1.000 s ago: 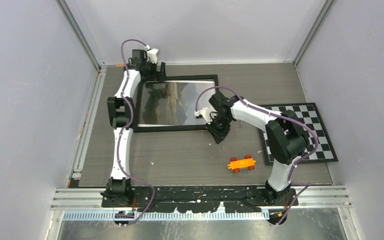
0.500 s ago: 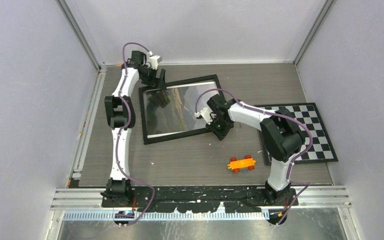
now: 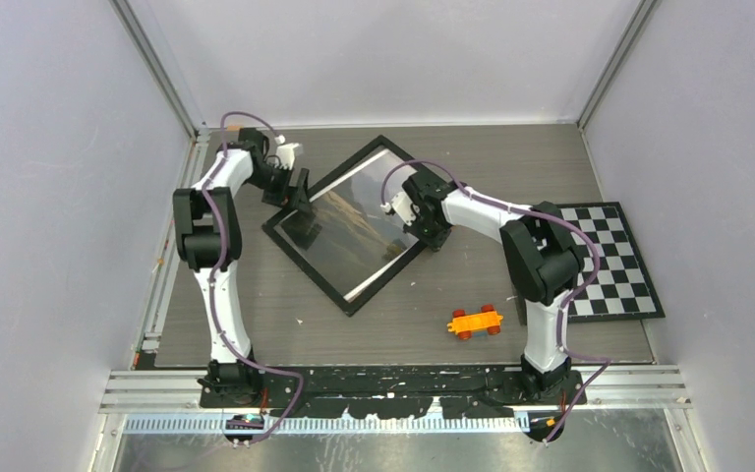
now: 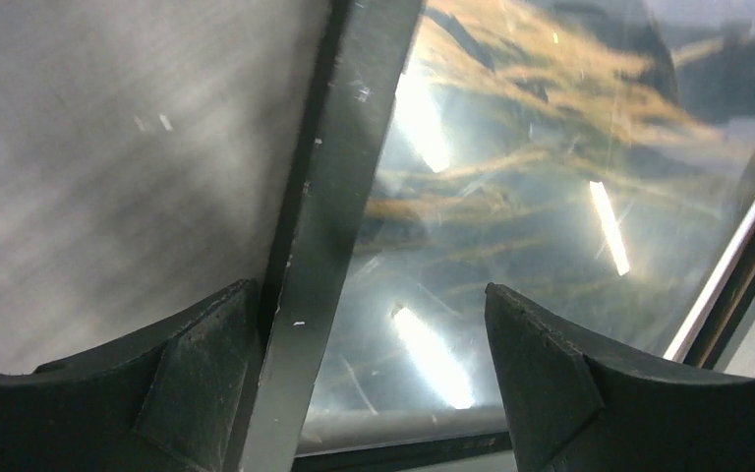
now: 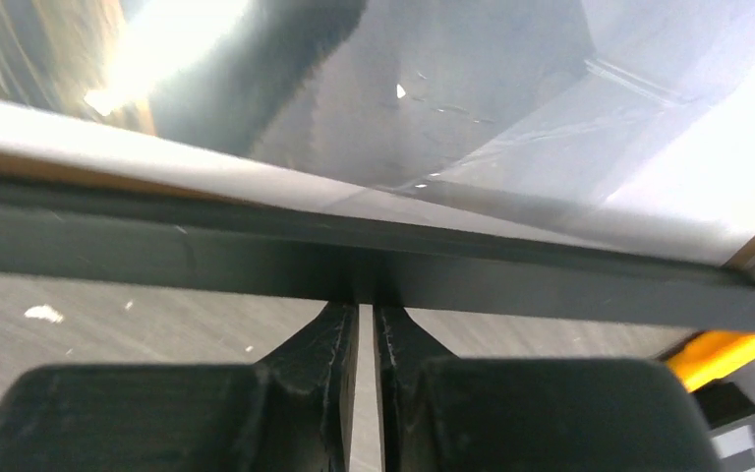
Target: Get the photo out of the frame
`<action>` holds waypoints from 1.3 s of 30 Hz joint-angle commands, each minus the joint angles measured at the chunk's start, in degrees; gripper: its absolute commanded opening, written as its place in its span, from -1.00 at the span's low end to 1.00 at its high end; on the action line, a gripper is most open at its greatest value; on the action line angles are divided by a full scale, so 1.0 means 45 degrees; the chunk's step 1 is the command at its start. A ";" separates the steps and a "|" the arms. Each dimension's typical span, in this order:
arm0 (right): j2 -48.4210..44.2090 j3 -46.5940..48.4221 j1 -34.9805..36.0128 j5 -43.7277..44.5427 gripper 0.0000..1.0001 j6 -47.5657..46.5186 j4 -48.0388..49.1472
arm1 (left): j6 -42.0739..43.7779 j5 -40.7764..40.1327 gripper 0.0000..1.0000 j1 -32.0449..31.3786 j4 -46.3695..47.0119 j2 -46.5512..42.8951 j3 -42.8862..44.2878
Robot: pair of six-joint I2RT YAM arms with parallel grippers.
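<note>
The black frame [image 3: 308,271] lies flat on the table, turned like a diamond, with the photo [image 3: 349,221] of brown hills under its shiny glass. My left gripper [image 3: 300,192] is open at the frame's upper left side. In the left wrist view it [image 4: 369,290] straddles the black rail [image 4: 344,147], the left finger beside the rail, the right finger over the photo [image 4: 531,147]. My right gripper [image 3: 431,239] is at the frame's right corner. In its wrist view the gripper [image 5: 366,310] is shut with nothing between the fingers, its tips against the rail's outer edge [image 5: 206,261].
An orange toy car [image 3: 475,322] sits on the table near the front, right of the frame. A black-and-white checkerboard mat [image 3: 614,265] lies at the right. Grey walls close in the table at the left, back and right.
The frame has swung counter-clockwise from square to a diamond. My right gripper moved away from me with the frame's near right corner. The left gripper moved clearly nearer, narrowing a little.
</note>
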 commanded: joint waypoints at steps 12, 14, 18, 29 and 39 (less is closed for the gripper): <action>0.2275 0.2837 0.0044 0.0267 -0.50 0.0283 0.1532 | 0.0852 -0.0179 0.74 0.0361 0.0052 -0.3276 -0.5154; 0.1912 0.2767 -0.0087 0.0216 -0.31 0.0816 0.1271 | 0.0611 -0.0206 0.75 0.0599 0.0244 -0.3249 -0.4777; 0.1053 0.2691 -0.0532 -0.0251 -0.15 0.2053 0.0590 | -0.0177 -0.0146 0.76 0.1172 0.0804 -0.2548 -0.3256; 0.0298 0.2811 -0.3068 -0.4063 0.38 0.6647 -0.0693 | -0.1161 0.0108 0.86 0.0929 0.0903 0.0727 0.1593; 0.1615 0.3889 -0.3947 -0.5770 0.75 0.8459 -0.0370 | -0.0987 0.0370 0.75 -0.0403 0.0546 0.1402 0.1986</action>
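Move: The frame lies turned askew between the hands: its middle is some 14 cm left and 4 cm ahead of the right hand, whose nearly shut fingertips are at the lower-right rail, and about 15 cm right and 5 cm back of the left hand, 2 cm lower, whose open fingers straddle the upper-left rail. From the right hand the screwdriver lies 14 cm right, 7 cm ahead; the toy car 8 cm right, 18 cm back. The left hand draws back about 8 cm with the rail between its wide-open fingers while the right fingertips push forward against the outside of the opposite rail, some 7 cm, to swing the frame counter-clockwise. Then the left swings forward 13 cm up along its rail, and the right backs off, rises, spreads wide and twists some 40 degrees clockwise, its left finger ending beside the right rail. ##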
